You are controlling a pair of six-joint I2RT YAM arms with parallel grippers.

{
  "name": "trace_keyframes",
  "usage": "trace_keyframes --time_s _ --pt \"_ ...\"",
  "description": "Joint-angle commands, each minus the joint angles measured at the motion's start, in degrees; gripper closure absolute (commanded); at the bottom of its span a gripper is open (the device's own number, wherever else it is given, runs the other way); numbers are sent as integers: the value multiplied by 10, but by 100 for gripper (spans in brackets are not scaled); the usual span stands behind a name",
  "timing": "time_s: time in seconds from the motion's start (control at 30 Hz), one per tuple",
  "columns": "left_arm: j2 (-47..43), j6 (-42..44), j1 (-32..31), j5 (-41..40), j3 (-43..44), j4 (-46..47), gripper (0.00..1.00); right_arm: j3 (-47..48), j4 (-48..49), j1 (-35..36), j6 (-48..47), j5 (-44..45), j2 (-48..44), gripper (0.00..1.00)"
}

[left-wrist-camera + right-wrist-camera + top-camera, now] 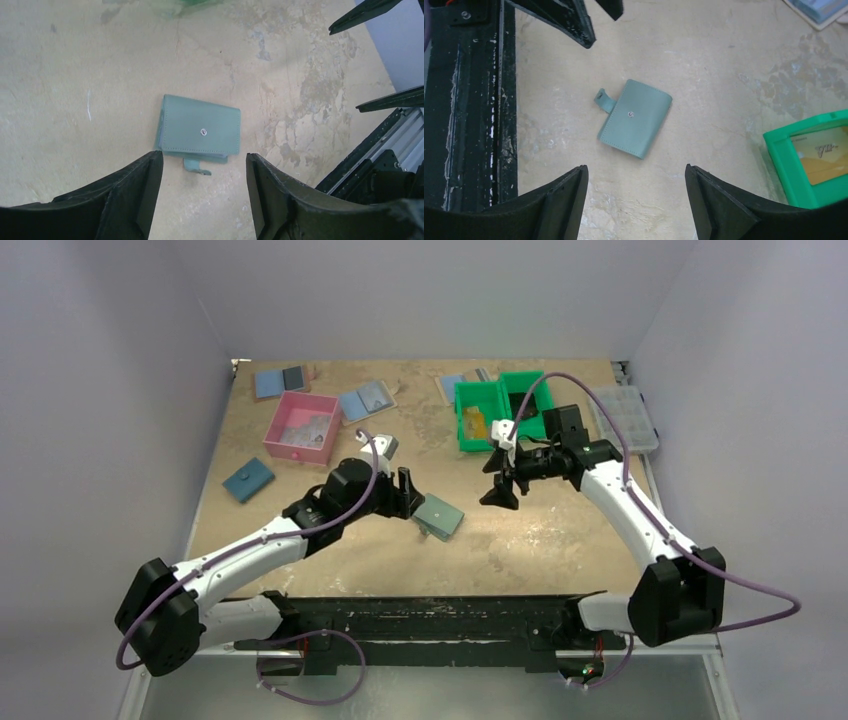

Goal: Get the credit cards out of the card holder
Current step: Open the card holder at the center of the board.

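Observation:
The card holder (438, 517) lies folded shut on the table between the two arms, grey-green side up. Its snap strap (195, 166) hangs loose. It also shows in the right wrist view (635, 118). My left gripper (407, 485) hovers just left of it, open and empty, with the holder just beyond its fingertips (205, 156). My right gripper (503, 490) hangs open and empty above the table to the holder's right (634, 167). An orange-yellow credit card (824, 160) lies inside the green bin (478, 392); no card shows in the holder.
A pink bin (300, 427) stands at the back left, with a dark blue wallet (248, 480) in front of it. Blue-and-grey folders (280, 382) (365, 400) lie near the back edge. A clear organiser box (625, 420) is at the far right. A black rail (420, 615) runs along the near edge.

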Motion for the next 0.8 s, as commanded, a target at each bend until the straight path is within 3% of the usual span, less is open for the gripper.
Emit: trace_keyframes --time_s 0.0,0.1,0.23,0.37,0.6,0.77 --pt "-19 140 4 15 36 72 33 -16 -21 -1 -55 -56 -41 21" --pt "-7 193 4 24 87 3 20 -32 -11 -6 -64 -62 -67 18" --pt "10 263 4 58 156 -45 17 -58 13 -15 -61 -73 -103 12" --pt "10 315 5 30 159 -47 6 -79 25 -23 -64 -66 -137 3" --pt "30 411 6 78 122 -28 5 -134 46 -39 -78 -62 -202 1" --pt "32 466 6 124 67 45 8 -188 63 -63 -120 -86 -244 1"
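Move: The closed card holder lies about 5 cm to the left hand's right, 2 cm ahead and roughly 14 cm below. From the right hand it is some 11 cm to the left, 2 cm ahead and 15 cm down. The nearer green box stands about 23 cm straight ahead of the right hand. The pink box is around 20 cm ahead and 26 cm left of the left hand; both boxes are also on the table below. Left hand rises 10 cm beside the card holder, then sinks 5; right draws back 5; both open wider. ##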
